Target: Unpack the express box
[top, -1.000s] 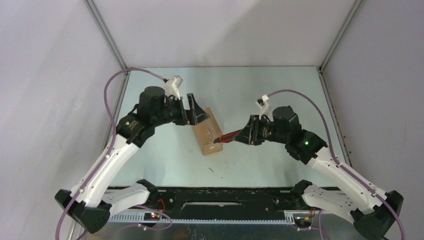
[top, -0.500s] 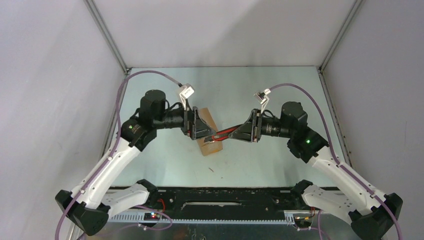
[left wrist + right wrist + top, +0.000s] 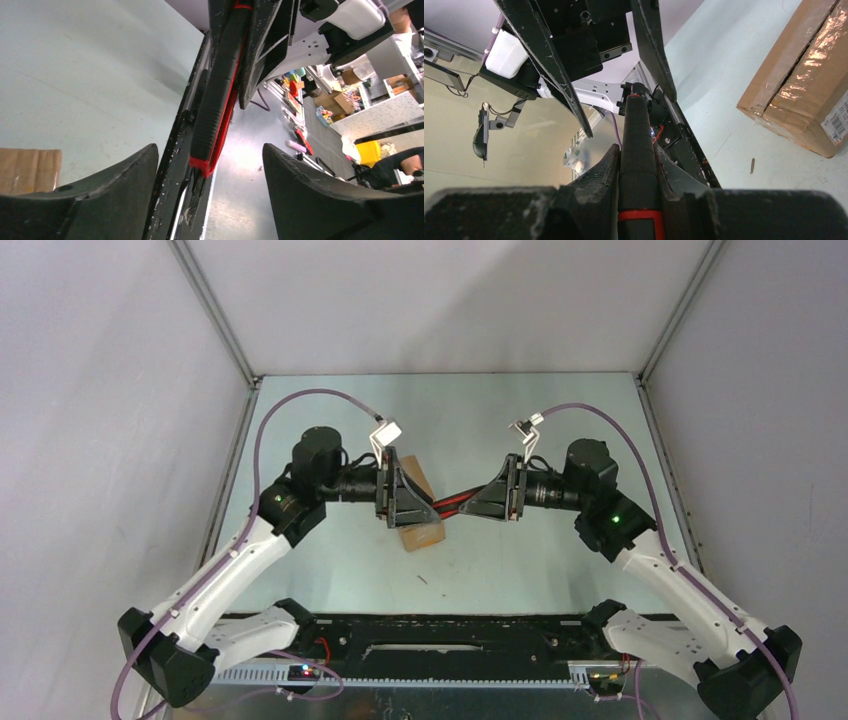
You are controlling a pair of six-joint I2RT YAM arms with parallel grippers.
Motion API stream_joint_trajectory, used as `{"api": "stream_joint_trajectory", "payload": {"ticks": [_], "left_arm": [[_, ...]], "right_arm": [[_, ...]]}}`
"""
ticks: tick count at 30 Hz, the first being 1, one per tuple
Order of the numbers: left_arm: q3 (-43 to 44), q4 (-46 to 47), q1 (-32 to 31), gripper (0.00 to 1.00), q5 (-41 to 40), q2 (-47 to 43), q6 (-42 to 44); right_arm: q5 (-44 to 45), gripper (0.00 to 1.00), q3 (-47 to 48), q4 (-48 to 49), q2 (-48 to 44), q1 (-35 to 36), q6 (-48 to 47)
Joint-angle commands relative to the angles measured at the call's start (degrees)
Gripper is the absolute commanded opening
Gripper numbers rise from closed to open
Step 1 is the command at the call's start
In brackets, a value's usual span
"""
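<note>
The express box (image 3: 421, 534), brown cardboard sealed with glossy tape, lies on the pale green table, mostly under my left gripper (image 3: 432, 510). It also shows at the upper right in the right wrist view (image 3: 809, 90). My right gripper (image 3: 636, 150) is shut on the black and red knife (image 3: 638, 130), held level above the table and pointing left. My left gripper (image 3: 209, 150) faces it, open, with the knife's (image 3: 215, 115) blade end between its fingers and a gap on each side. A corner of the box (image 3: 27, 167) sits at the lower left in the left wrist view.
A small dark scrap (image 3: 422, 580) lies on the table in front of the box. Grey enclosure walls and metal frame posts (image 3: 215, 315) close in the table on three sides. The black base rail (image 3: 440, 635) runs along the near edge.
My left gripper swung from beside the box round to face the right gripper. The right gripper raised the knife off the box, and its blade end now lies between the left fingers.
</note>
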Motion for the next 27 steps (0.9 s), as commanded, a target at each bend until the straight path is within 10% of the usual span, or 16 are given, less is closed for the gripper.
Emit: {"api": "stream_joint_trajectory", "payload": {"ticks": [1,8,13,17,20,27], "left_arm": [[-0.74,5.68,-1.29,0.74,3.25,0.91,-2.62],[-0.68,5.15,-2.78,0.59,3.25,2.08,-1.86],[0.03,3.52,-2.95,0.09,1.61,2.48,-0.72],[0.95,-0.77,-3.05,0.00,2.89,2.59,4.70],[1.07,-3.72,-3.62,0.00,4.22,2.28,8.72],[2.27,-6.44,-7.08,0.00,5.73,2.46,12.40]], "right_arm": [[-2.23,0.00,1.73,5.28,0.21,-0.36,0.66],[-1.53,0.00,1.71,4.95,0.30,-0.65,1.12],[-1.47,0.02,1.71,4.27,0.40,-0.88,0.86],[-2.81,0.67,1.71,0.30,-0.74,-1.72,-0.80],[-4.83,0.97,1.71,-1.49,-2.71,-1.71,-2.86],[-7.10,0.99,1.71,-10.34,-3.83,1.48,-9.58]]}}
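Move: Just in front of the left fingertips, the utility knife spans the gap between the hands, level with both. Its middle is some 5 cm right of the left hand and 1 cm ahead; from the right hand, still gripping it, it's about 2 cm to the left. The express box lies on the table roughly 26 cm below the hands, around 6 cm ahead and 4 cm left of the left hand, 6 cm ahead and 10 cm left of the right. Easing about 1.5 cm to the right, the left hand shuts its wide-open fingers and pinches the nose end of the knife while the right holds still. Only then do the right fingers open wide and let go. The left hand draws the knife back and down, about 3 cm each way overall, turning some 10 degrees clockwise; the right backs off about 2 cm, drifting right. ##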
